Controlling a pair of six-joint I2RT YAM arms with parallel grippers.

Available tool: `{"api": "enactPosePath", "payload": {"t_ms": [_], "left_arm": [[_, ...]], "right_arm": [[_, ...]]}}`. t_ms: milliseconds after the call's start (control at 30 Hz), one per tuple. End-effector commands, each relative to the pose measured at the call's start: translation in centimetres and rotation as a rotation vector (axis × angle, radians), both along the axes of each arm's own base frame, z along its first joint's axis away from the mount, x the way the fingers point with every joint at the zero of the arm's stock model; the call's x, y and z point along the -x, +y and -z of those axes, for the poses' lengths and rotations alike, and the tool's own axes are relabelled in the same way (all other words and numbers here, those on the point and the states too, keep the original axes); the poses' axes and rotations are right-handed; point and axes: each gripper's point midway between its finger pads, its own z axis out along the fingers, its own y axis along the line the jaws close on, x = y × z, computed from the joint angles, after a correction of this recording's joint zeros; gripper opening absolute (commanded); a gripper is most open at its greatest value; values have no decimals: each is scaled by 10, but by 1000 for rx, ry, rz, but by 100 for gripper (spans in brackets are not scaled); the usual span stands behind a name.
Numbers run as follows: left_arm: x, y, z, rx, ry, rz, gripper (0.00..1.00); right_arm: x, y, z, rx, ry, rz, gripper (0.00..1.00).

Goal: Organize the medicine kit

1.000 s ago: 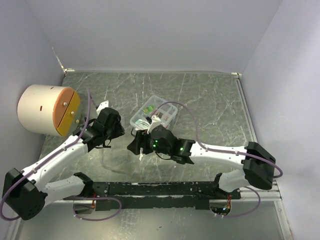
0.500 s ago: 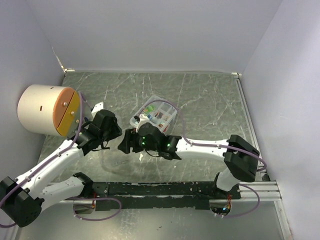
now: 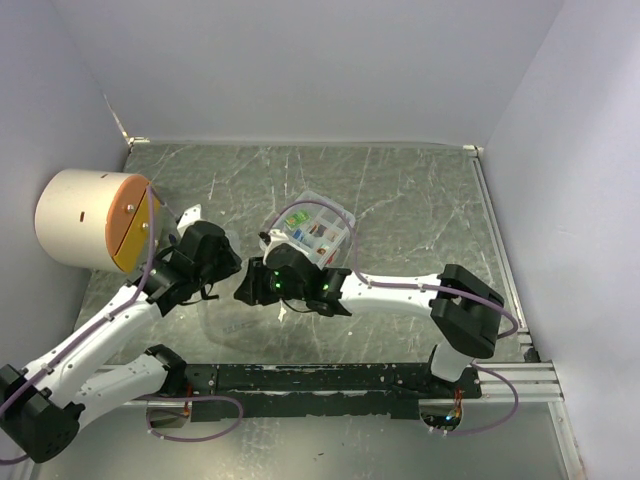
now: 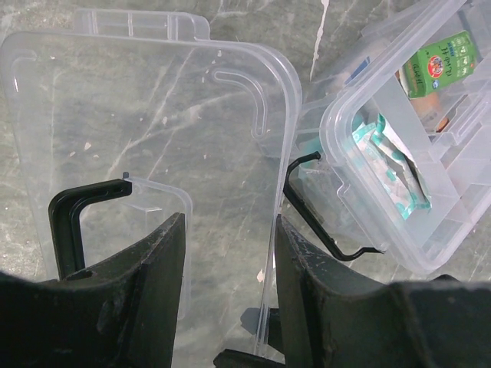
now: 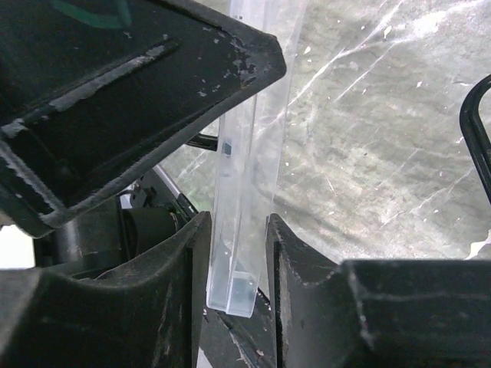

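The medicine kit's clear case [image 3: 310,196] stands open mid-table, with a green packet [image 4: 441,65] and a teal-and-white sachet [image 4: 391,172] in its divided tray. Its clear lid [image 4: 153,115] is off the case, to the left of it, and the black handle [image 4: 65,222] hangs at its near end. My left gripper [image 4: 229,222] [image 3: 225,268] is shut on that near end of the lid. My right gripper [image 5: 236,222] [image 3: 245,288] sits right beside it. Its jaws are closed in on the lid's edge [image 5: 242,192], which stands upright between them.
A big white cylinder with an orange face [image 3: 95,220] lies at the far left, close behind my left arm. Walls enclose the table at the back and on both sides. The black mounting rail [image 3: 320,378] runs along the near edge.
My right gripper slid left off the case to beside the left gripper, and its jaws narrowed onto the lid's edge. The left gripper shifted slightly left, still holding the lid.
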Motion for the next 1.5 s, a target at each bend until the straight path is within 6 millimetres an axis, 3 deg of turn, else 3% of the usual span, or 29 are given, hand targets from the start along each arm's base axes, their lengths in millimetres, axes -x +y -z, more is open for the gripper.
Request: {"api": "enactPosePath", "payload": {"t_ms": [0,133,367,433,467,767,1000,1200,1467], "left_arm": [[-4,3,-19,25,-43,-24,45],[-2,5,-25,26,-50,-25,51],[-2,1,-42,32,-98,31,79],[-2,1,-50,23,-112,47,85],[-3,0,-53,19,-118,55,86],[-5,7,-82,23,-179,31,88],[-1,25,-104,27,-238,-51,87],[2,35,-111,36,-268,-94,87],[6,42,-111,34,-268,-122,87]], "right_arm": [[0,7,-18,-56,-6,-6,30],[0,5,-32,-96,-23,-15,26],[-2,0,-63,-183,-46,-46,23],[-2,-2,-66,-189,-42,-55,22],[-2,-7,-55,-171,-27,-51,22],[-7,-14,-51,-202,24,-57,16],[-11,-19,-66,-256,54,-73,14],[-10,-16,-76,-289,82,-114,1],[-5,-11,-97,-359,110,-164,0]]}}
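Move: The left hand still grips the clear lid near its right rim; the lid's middle is some 6 cm to its left, about level front to back, 2 cm below. From the right hand, that middle lies roughly 7 cm left, 6 ahead and 1 lower, with the rim already between the fingers. The medicine box sits about 12 cm ahead, 17 right and 11 below the left hand; from the right hand, roughly 18 ahead and 16 right. The right fingers close the last bit onto the lid's near rim and take it over, lifting about 5 cm with a slight shift right and shutting fully on the thin edge as the wrist turns some 15 degrees. Once that grip is on, the left fingers open wide, let go of the lid and rise about 10 cm away from it, easing left late on with the fingertips tilting up. ##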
